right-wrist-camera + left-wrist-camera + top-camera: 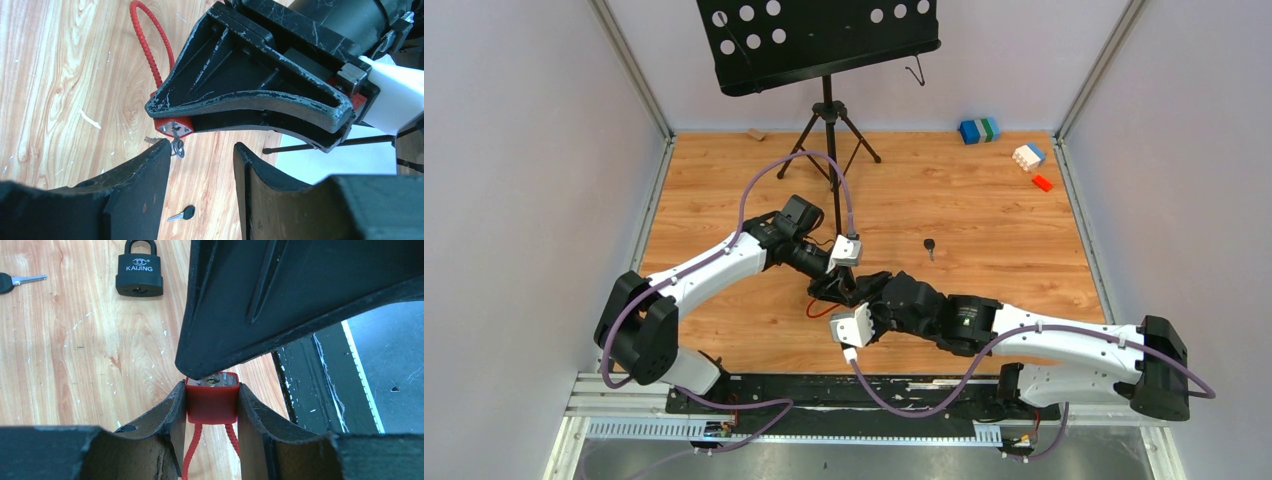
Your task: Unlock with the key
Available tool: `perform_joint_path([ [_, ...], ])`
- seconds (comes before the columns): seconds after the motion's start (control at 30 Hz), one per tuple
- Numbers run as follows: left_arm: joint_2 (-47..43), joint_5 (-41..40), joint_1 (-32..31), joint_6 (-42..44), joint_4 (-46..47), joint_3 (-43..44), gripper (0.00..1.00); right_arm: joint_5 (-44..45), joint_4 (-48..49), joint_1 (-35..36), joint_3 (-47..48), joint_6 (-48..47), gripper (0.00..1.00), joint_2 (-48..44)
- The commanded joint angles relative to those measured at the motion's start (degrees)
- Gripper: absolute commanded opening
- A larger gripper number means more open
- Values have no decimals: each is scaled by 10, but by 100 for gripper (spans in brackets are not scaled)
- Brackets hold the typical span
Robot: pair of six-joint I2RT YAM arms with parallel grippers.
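My left gripper (212,399) is shut on a red padlock (212,405) with a red cable shackle (150,40) and holds it by its sides well above the table. In the right wrist view a silver key with a ring (177,146) hangs at the padlock's keyhole face (172,126). My right gripper (200,150) is open and empty, and its left fingertip (157,150) is right beside that key ring. In the top view both grippers meet at mid-table, the left (839,290) and the right (874,287). One right finger (280,300) hides part of the keyhole face in the left wrist view.
A black-headed key (930,246) lies alone on the wooden table and also shows in the right wrist view (182,214). A black KAIJING padlock (140,272) lies beyond the red one. A music stand (828,110) is at the back, and coloured blocks (1024,155) are at the back right.
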Motion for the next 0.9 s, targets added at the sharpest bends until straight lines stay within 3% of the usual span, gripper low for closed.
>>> perform_joint_path([
  [0.0,-22,28,2,10,7,11,0,-24,-4,-4,-1,10,49,3],
  [0.4,-23,30,2,9,9,8,0,-30,0,-7,-3,9,29,18],
  [0.87,-26,29,2,9,8,6,0,-22,-16,-8,-9,-1,25,15],
])
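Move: The right hand's target, the key standing in the red lock's face, lies straight below it by about 2 cm. The red lock's body is some 2 cm to the left and 1 cm back, 4 cm down, its cord loop about 6 cm left, 2 cm back and 8 cm down. The black padlock lies on the table roughly 15 cm right and 1 cm ahead, some 17 cm below. From the left hand, the key is level fore-and-aft, about 2 cm right and 2 cm up. Straight down at an easy pace, about 2.5 cm, the right hand brings its half-open fingertips around the key's bow, tipping only some 5 degrees. The fingers narrow to about half their gap on the way, then stop closing while the hand sinks on. The left hand stays in place and keeps its hold on the red lock, key side facing up and to the right. ##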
